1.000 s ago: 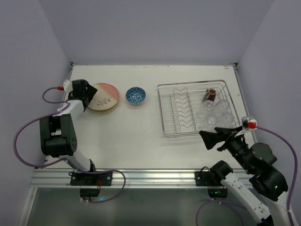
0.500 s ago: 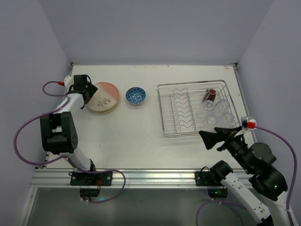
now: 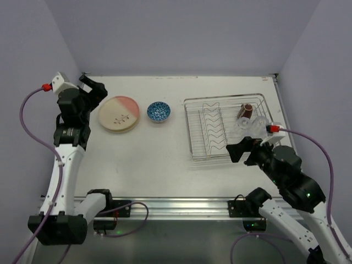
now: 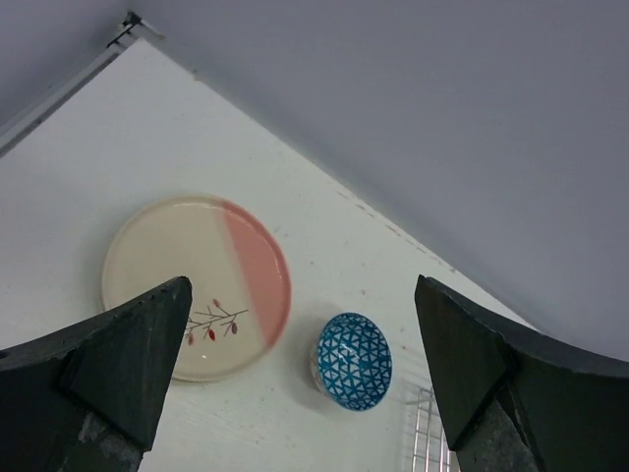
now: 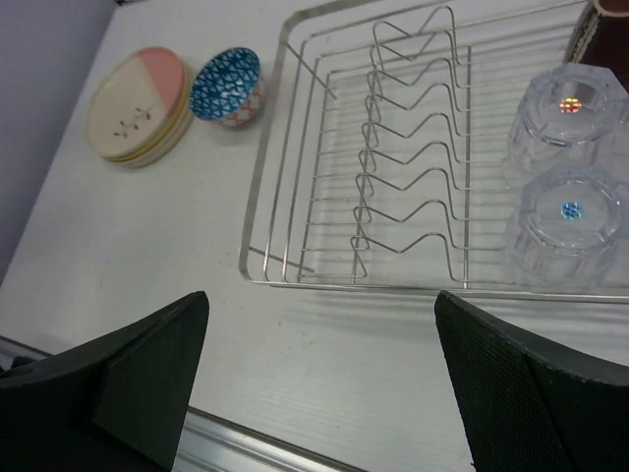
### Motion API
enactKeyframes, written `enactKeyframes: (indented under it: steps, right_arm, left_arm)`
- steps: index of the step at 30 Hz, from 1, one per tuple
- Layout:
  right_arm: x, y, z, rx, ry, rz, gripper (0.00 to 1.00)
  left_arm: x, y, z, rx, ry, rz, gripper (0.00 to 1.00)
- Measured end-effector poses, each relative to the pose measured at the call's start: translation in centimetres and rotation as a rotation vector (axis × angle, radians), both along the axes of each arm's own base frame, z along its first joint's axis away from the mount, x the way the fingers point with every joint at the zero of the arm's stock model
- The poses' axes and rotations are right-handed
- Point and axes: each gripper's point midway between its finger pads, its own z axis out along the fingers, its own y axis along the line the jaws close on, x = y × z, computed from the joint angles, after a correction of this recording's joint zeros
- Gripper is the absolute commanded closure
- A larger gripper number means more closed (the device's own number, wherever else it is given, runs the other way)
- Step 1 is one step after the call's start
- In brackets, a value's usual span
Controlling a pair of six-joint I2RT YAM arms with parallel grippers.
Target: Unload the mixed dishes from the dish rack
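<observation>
A stack of cream plates (image 3: 118,114), the top one part pink with a sprig, lies on the table at the left. Beside it stands the small blue-patterned bowl (image 3: 158,111). The silver wire dish rack (image 3: 190,132) sits at the right. Its far right part holds a dark brown mug (image 3: 246,111) and clear tumblers (image 3: 254,130). My left gripper (image 3: 97,88) hangs open and empty above the table, left of the plates (image 4: 197,285) and bowl (image 4: 354,361). My right gripper (image 3: 242,150) is open and empty over the rack's near edge (image 5: 257,206), with tumblers (image 5: 575,108) ahead to the right.
Pale purple-grey walls close the table on the left, back and right. An aluminium rail (image 3: 176,204) runs along the near edge, with both arm bases on it. The zigzag dividers (image 5: 413,147) in the rack's middle hold nothing.
My left gripper has lifted away from the plates and drawn back to the left. My right gripper has moved forward and a little left, up to the rack's near edge.
</observation>
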Motion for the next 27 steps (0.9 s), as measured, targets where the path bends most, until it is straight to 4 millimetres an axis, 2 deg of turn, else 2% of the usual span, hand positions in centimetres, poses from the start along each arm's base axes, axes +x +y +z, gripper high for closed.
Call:
enactKeyframes:
  steps: [3,5,8,10,14,17,19,22,27]
  right_arm:
    - [1.9,0.2,-0.9,-0.076,0.081,-0.047,0.01]
    - [3.0,0.1,-1.3,-0.128,0.123,-0.082,0.01]
    - [5.1,-0.4,-1.3,-0.2,0.158,-0.151,0.01]
    - [6.7,-1.1,-0.9,-0.231,0.179,-0.206,0.01]
    - [11.0,-4.3,0.0,-0.271,0.239,-0.357,0.01]
    - [14.2,-7.4,-0.5,-0.298,0.305,-0.457,0.02]
    - [16.2,-9.4,-1.2,-0.306,0.353,-0.51,0.03]
    - [19.8,-11.5,-2.9,-0.323,0.44,-0.547,0.03]
    - [24.7,-12.1,-6.0,-0.359,0.527,-0.538,0.05]
  left_arm:
    - [-2.2,-1.7,2.8,0.056,-0.073,-0.106,0.0]
    - [-3.1,-2.8,3.0,0.082,-0.083,-0.178,0.0]
    - [-4.3,-4.8,0.5,0.106,-0.029,-0.304,0.0]
    - [-5.0,-6.1,-2.5,0.117,0.041,-0.387,0.0]
    - [-7.1,-7.7,-9.1,0.157,0.208,-0.493,0.0]
    - [-8.8,-8.7,-11.7,0.201,0.267,-0.541,0.0]
    - [-9.5,-8.7,-12.2,0.234,0.275,-0.54,0.0]
    - [-9.7,-8.7,-11.7,0.259,0.247,-0.543,0.0]
    - [-9.7,-9.7,-11.7,0.277,0.24,-0.589,0.0]
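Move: The mug stands at the far end of the rack, about 27 cm ahead of the right hand, 12 cm to its right and 20 cm below. One glass is some 6 cm nearer than the mug and 3 cm left of it; another is 7 cm nearer and 5 cm to its right. From the left hand, the mug lies roughly 62 cm right, 7 cm ahead and 25 cm below. Send the open right gripper about 25 cm forward over the rack towards the mug, veering some 12 cm right and sinking late, while tipping the fingers down and swinging them clockwise, each by about 30 degrees. Meanwhile bring the empty left gripper down, back and right, to the near-right side of the plate stack, turning clockwise. Keep both open. ##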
